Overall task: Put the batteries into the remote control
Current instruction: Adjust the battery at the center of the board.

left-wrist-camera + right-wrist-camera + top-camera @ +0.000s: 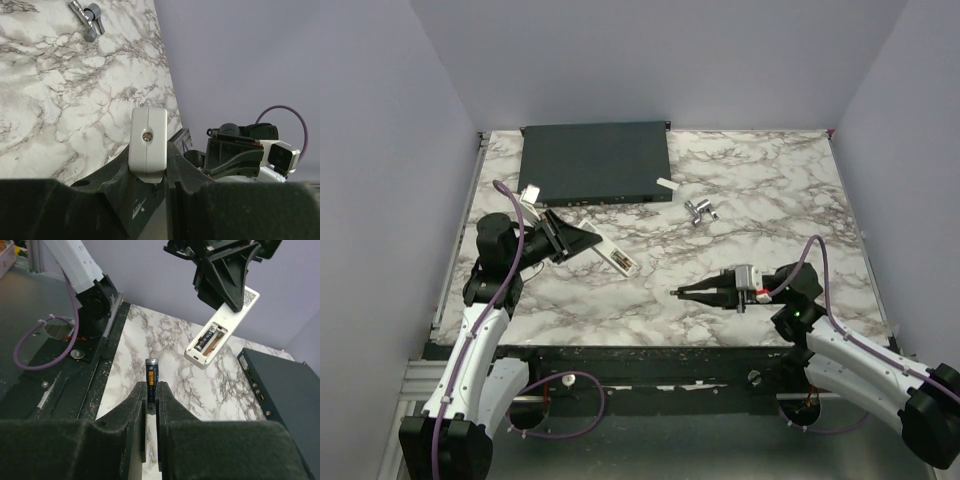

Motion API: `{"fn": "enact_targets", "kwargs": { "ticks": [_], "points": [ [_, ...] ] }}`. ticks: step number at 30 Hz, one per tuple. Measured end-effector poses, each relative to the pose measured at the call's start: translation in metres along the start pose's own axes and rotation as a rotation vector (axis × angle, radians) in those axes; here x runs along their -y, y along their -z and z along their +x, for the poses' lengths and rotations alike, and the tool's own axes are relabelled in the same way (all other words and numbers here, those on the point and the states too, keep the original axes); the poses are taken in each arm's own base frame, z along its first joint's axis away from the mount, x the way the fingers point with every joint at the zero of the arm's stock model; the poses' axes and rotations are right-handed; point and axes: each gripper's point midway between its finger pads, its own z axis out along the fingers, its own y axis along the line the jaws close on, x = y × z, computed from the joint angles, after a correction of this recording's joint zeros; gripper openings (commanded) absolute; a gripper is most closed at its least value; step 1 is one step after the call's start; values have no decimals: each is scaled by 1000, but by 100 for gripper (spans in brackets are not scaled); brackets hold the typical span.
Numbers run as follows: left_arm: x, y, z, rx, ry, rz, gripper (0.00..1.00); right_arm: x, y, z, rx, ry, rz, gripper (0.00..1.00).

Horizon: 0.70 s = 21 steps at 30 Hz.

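Note:
My left gripper [578, 243] is shut on one end of the white remote control [618, 260] and holds it slanted above the table's left side. In the right wrist view the remote control [222, 330] shows its open battery bay with one battery [206, 337] lying in it. The left wrist view looks along the remote control [148, 140], pinched between the left gripper [148, 167]. My right gripper [151, 390] is shut on a slim dark battery [152, 374] with an orange label, which sticks out past the fingertips toward the remote. In the top view the right gripper [682, 292] hovers right of the remote, a gap apart.
A large flat dark-grey box [595, 162] lies at the back left. A small white cover piece [666, 183] sits by its right corner. Small silver and grey cylindrical pieces [700, 210] lie on the marble table [770, 190] nearby. Purple walls enclose the table.

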Motion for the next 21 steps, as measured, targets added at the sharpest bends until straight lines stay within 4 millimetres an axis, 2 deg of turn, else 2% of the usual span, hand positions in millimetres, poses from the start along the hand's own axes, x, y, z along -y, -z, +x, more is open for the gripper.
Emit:
{"fn": "enact_targets", "kwargs": {
  "ticks": [7,11,16,21],
  "points": [
    [6,1,1,-6,-22,28,0,-10,-1,-10,47,54,-63,1],
    [8,2,2,-12,-25,34,0,-6,-1,-4,29,23,-40,1],
    [8,2,2,-14,-27,35,0,22,-3,28,-91,-207,131,1],
    [6,2,3,-16,-27,31,0,45,4,62,-263,-408,298,1]
  ]
}}
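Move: The right hand already holds the loose battery, its fingers pointing left. From that hand the open battery well of the remote lies about 7 cm ahead and 12 cm left, at roughly its height; the metal fittings lie some 29 cm ahead, 7 cm right and 22 cm below, with the white cover about 36 cm ahead, 1 cm left, equally low. From the left hand, which grips the remote, the well is about 5 cm back and 6 cm right, nearly level. With the battery still pinched in its tips, the right hand first eases back towards its base by about a centimetre, then reverses and speeds up forward and down, sweeping in front of the remote's well end towards the open marble and the metal fittings, and ending about 6 cm forward and 4 cm lower than it began. On that stroke the wrist rolls so the hand's forward side tips down, while the fingers dip a little and swing clockwise from pointing left towards forward-left, some 30 degrees of turning in all, the grip unchanged. ##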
